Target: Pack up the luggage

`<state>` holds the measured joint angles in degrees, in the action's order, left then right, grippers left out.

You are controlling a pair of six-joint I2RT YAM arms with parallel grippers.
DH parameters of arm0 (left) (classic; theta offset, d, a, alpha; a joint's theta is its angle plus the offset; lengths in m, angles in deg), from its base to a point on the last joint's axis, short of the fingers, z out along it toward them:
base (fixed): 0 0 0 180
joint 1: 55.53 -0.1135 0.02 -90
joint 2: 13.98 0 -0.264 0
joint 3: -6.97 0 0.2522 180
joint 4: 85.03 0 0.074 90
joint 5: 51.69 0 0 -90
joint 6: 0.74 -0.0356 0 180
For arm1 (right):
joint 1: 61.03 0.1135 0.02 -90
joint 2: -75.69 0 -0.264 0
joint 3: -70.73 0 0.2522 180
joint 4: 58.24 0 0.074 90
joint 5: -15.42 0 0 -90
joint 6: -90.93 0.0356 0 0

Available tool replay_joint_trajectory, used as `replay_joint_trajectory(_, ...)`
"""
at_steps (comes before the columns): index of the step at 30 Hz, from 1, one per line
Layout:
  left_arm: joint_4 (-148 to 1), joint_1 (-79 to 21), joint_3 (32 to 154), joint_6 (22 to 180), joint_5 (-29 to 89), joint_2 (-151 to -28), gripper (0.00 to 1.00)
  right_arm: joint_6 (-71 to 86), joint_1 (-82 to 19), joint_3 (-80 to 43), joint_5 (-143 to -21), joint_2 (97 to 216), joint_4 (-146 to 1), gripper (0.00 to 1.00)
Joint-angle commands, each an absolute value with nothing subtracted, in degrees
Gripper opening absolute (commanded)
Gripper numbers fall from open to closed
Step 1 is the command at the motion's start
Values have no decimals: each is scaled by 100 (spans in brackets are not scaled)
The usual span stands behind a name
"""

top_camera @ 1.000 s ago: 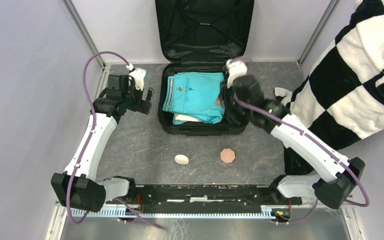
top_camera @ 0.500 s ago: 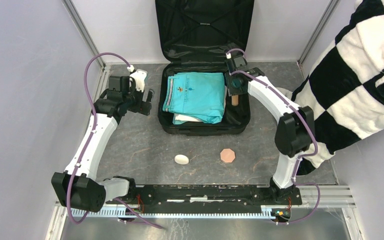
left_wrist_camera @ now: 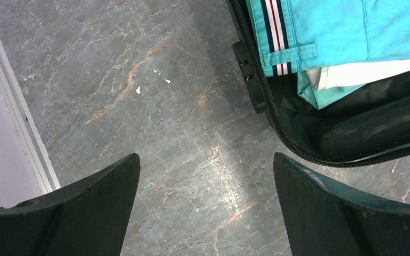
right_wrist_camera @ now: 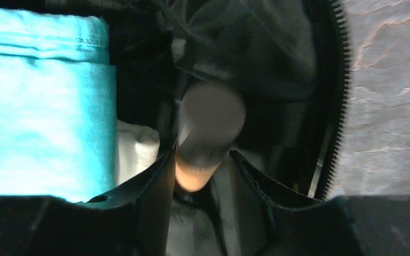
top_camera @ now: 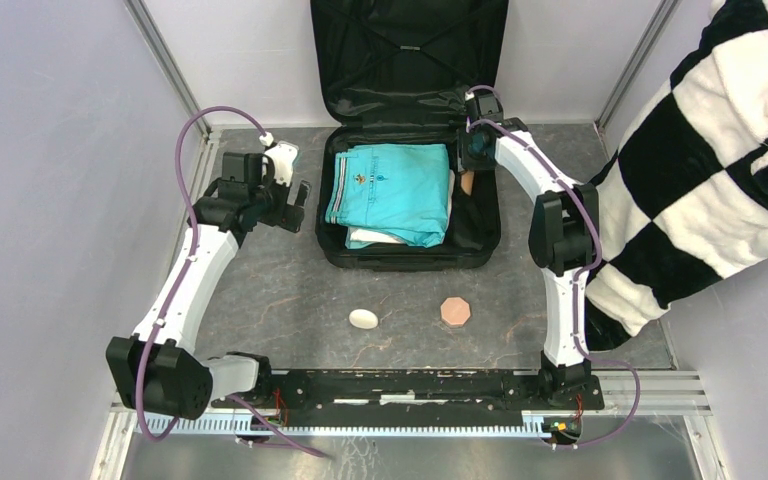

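The luggage (top_camera: pixel 410 262) lies open at the back of the table, its lid upright against the wall. Folded teal shorts (top_camera: pixel 392 190) fill its left part, over a white garment. My right gripper (top_camera: pixel 475 152) hangs over the case's right side, close to the lining. A peach tube with a dark cap (right_wrist_camera: pixel 209 133), blurred, lies between its fingers: it touches the left finger, and a gap shows at the right one. The tube (top_camera: pixel 467 184) points down along the right wall. My left gripper (top_camera: pixel 295 195) is open over bare table, left of the luggage (left_wrist_camera: pixel 277 122).
A white oval piece (top_camera: pixel 363 318) and a pink octagonal piece (top_camera: pixel 455 311) lie on the marble table in front of the case. A black-and-white chequered cloth (top_camera: pixel 720 150) hangs at the right. A white frame rail (left_wrist_camera: pixel 16 117) borders the table on the left.
The right arm has folded upright and its gripper has moved back along the case's right side with the tube. The left arm has hardly moved.
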<state>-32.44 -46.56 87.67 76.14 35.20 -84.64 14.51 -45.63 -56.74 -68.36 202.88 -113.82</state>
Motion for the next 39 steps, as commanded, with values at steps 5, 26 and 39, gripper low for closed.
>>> replay_joint_trajectory(5,-3518,-4674,8715,7410,3481,-8548,100,1618,-4558,-5526,-7056,20402,-10899,64)
replay_joint_trajectory(26,-3393,-4674,8693,7613,3287,-8443,100,1516,-3743,-2741,-5935,16661,-10094,98)
replay_joint_trajectory(39,-3228,-4683,8747,7648,3154,-8329,100,2559,-1368,1908,-6166,13301,-9981,98)
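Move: The brown bottle is still between the right fingers, over its resting place: the gap between the turquoise shorts and the suitcase's right wall, about 6 cm below the hand. The folded shorts' middle is roughly 16 cm left and 3 cm back; out on the table, the pink octagon lies about 34 cm back and 6 cm left. From the left hand the gap is some 17 cm ahead, 37 cm right and 17 cm lower. The bottle is let go in the gap beside the shorts: the right hand sinks about 3 cm with it, easing slightly left, as its fingers open. They go on to wide open as the hand rises clear, swings back some 30 cm over the suitcase's near rim, then drops towards the pink octagon, turned about 20 degrees counter-clockwise. ##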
